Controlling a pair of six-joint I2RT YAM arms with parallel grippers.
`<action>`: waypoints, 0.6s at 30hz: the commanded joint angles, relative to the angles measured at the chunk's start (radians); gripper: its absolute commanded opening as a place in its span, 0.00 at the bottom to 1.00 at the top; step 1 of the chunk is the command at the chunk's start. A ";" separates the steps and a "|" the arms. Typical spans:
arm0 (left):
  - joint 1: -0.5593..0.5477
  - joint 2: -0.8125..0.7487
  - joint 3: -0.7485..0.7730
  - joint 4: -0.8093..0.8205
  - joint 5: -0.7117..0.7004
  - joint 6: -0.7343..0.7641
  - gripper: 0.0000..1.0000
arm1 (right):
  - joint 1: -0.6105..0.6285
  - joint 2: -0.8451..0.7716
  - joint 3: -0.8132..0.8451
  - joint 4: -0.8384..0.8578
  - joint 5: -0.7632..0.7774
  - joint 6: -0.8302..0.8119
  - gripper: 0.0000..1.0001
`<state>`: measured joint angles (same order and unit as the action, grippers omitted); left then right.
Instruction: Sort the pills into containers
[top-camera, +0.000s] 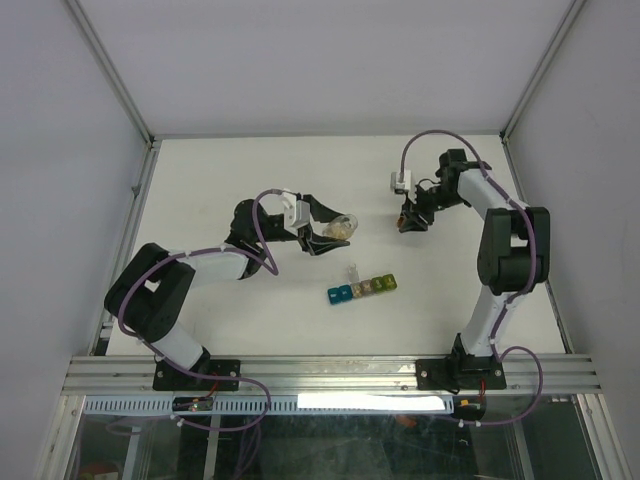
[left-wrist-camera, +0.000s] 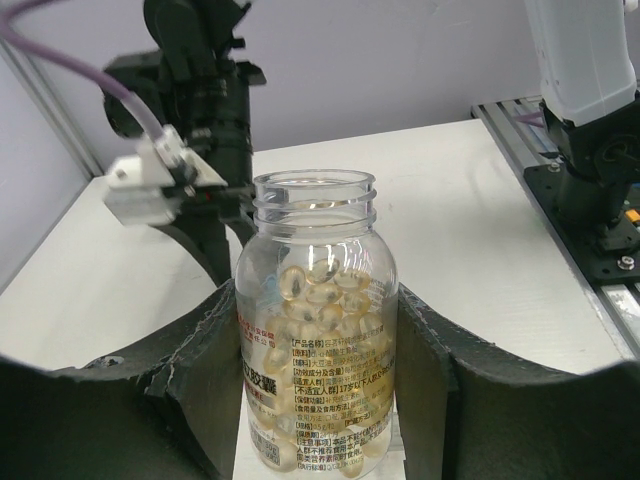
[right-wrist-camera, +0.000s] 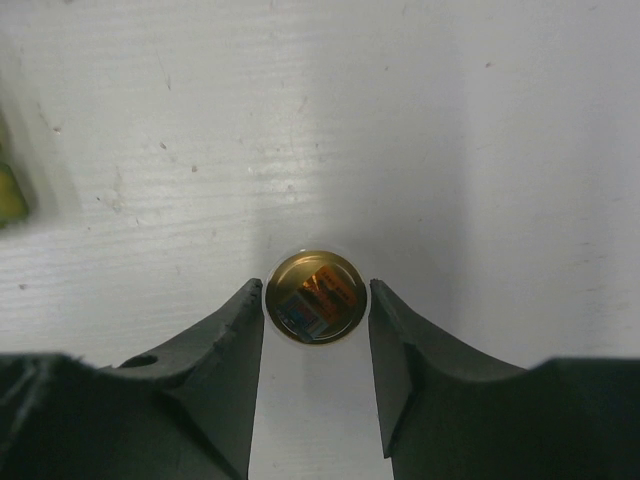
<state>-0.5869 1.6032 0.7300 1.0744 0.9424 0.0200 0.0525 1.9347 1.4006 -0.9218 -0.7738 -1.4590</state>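
Note:
My left gripper is shut on a clear, uncapped bottle that is part full of pale yellow pills. The containers are a short strip of coloured cells on the table, in front of and between the two grippers, with one lid standing up. My right gripper points down at a slant over a small round amber lid. Its two fingertips press against the lid's sides.
White enclosure walls stand on the left, right and far sides of the white table. The right arm's wrist and base show behind the clear bottle. A yellow-green bit sits at the left edge of the right wrist view.

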 joint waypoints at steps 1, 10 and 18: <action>0.014 0.019 0.003 0.058 0.073 0.033 0.00 | 0.018 -0.208 0.031 0.031 -0.157 0.276 0.10; 0.013 0.032 0.029 -0.073 0.091 0.105 0.00 | 0.080 -0.565 -0.064 0.202 -0.436 0.662 0.06; 0.010 0.042 0.043 -0.107 0.108 0.108 0.00 | 0.137 -0.576 -0.116 0.281 -0.519 0.738 0.07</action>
<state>-0.5808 1.6382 0.7307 0.9688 1.0061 0.0975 0.1501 1.3312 1.3170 -0.7040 -1.2259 -0.7979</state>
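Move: The gold lid is already pinched in the right fingers, just clear of the table. The open jar of capsules it belongs to, held by the left hand, is about 18 cm to the right hand's left, 10 cm nearer the bases and 16 cm higher. The pill organizer lies about 12 cm left, 16 cm back and 4 cm below the right hand. From the left hand, the lid is some 18 cm right, 10 cm ahead and 16 cm below, the organizer 6 cm right, 5 cm back and 20 cm below. The gold lid, kept between the right fingertips, is swept up some 24 cm, fast at first and easing off, then also back and left about 9 cm each towards the open jar. On the way the right wrist swings its fingers up some 30 degrees, from slanting down to nearly level. The left hand keeps its hold on the jar and lowers it about 3 cm. ##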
